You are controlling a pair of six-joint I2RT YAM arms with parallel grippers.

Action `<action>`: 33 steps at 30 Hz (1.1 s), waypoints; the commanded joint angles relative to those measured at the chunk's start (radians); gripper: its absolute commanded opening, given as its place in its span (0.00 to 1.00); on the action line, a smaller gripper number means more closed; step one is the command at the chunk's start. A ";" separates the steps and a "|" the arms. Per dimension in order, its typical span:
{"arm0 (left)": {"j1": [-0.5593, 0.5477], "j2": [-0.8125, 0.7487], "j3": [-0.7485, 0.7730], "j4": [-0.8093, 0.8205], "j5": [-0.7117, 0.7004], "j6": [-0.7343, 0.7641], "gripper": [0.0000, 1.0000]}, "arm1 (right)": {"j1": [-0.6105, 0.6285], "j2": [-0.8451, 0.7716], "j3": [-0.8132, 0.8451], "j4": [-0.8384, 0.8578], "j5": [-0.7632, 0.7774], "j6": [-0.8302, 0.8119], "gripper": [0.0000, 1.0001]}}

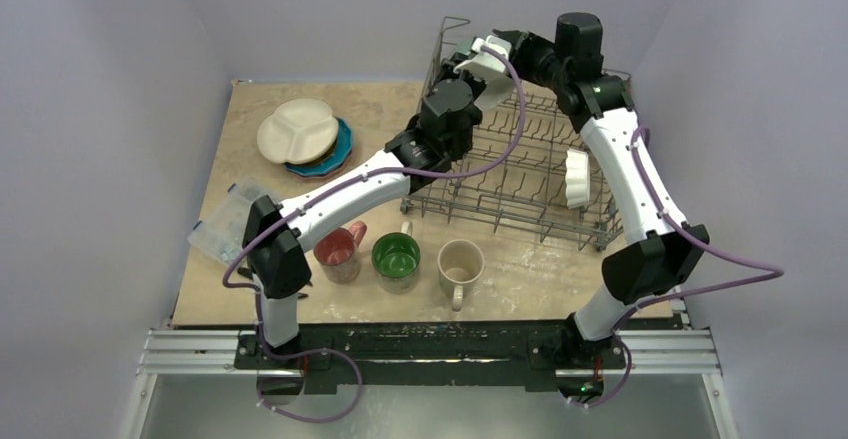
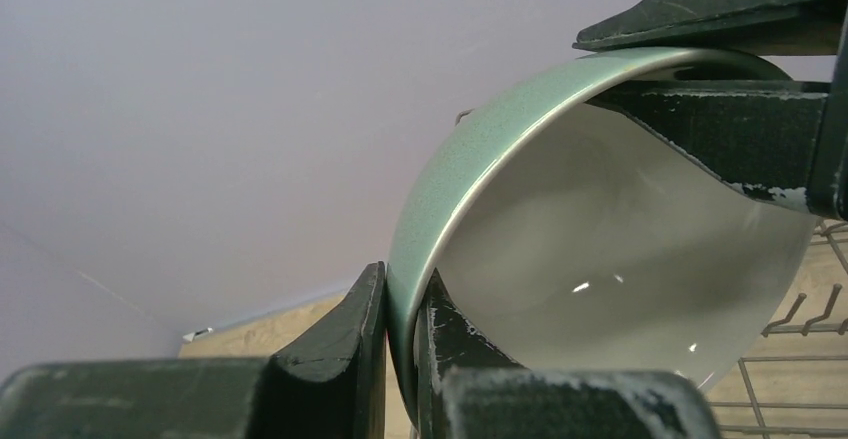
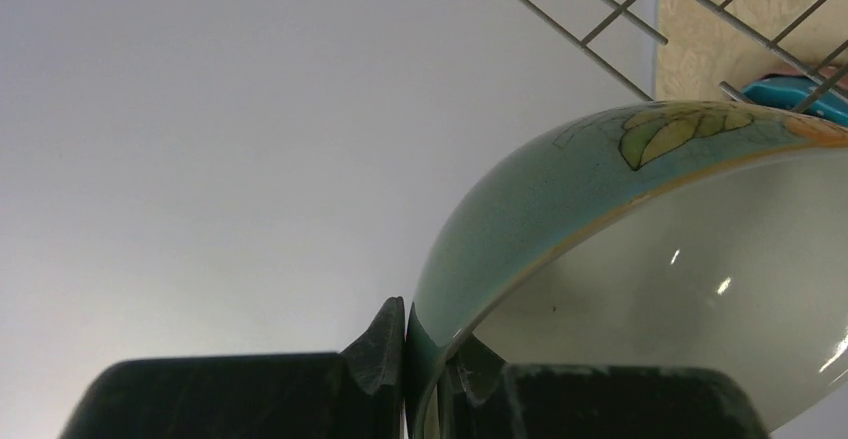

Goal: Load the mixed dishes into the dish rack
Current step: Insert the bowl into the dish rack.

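Observation:
Both grippers hold one teal round bowl with a cream inside above the far left corner of the dish rack. My left gripper is shut on its rim; in the left wrist view the fingers clamp the bowl wall. My right gripper is shut on the opposite rim; in the right wrist view its fingers pinch the bowl. A small white bowl stands in the rack's right side. The red mug, green mug and cream mug stand in front of the rack.
A white divided plate lies on a stack with a blue plate at the table's far left. A clear plastic box sits at the left edge beside the left arm. Walls close in on three sides.

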 commanded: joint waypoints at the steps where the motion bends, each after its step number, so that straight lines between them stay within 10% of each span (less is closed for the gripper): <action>1: -0.026 -0.088 -0.001 0.183 0.067 0.014 0.00 | -0.017 0.007 -0.068 0.152 -0.106 -0.022 0.00; 5: -0.026 -0.126 -0.048 0.114 0.064 -0.074 0.04 | -0.022 0.020 -0.080 0.268 -0.121 -0.014 0.00; 13: -0.025 -0.243 -0.092 -0.161 0.099 -0.352 0.66 | -0.031 0.020 -0.107 0.433 -0.096 -0.117 0.00; 23: 0.012 -0.468 -0.002 -0.720 0.479 -0.773 0.71 | -0.056 -0.059 -0.302 0.866 -0.159 -0.464 0.00; 33: 0.068 -0.729 -0.069 -1.000 0.579 -0.835 0.71 | -0.071 -0.038 -0.457 1.337 -0.513 -0.878 0.00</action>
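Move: Both hands already pinch the bowl's rim, high above the dish rack. From the left hand the bowl's middle lies about 6 cm right, 3 ahead and 3 above, with the plate stack some 33 cm left, 5 ahead and 38 below. From the right hand the rack's middle lies about 8 cm right, no farther out, and 33 below; the bowl is 4 cm left, 1 ahead and 5 below, and the white dish 20 right, 13 back and 32 below. After sinking about 3 cm with the bowl, the left hand opens, lets go of the rim and backs off towards its base and up, some 17 cm back and 10 left overall, away from the bowl while the wrist rolls and tips down. The right hand keeps its pinch and lowers the bowl about 7 cm towards the rack while reaching 4 cm forward, then eases a couple of centimetres back and up as its wrist tips upward and rolls strongly, its left side dropping, to turn the bowl. ##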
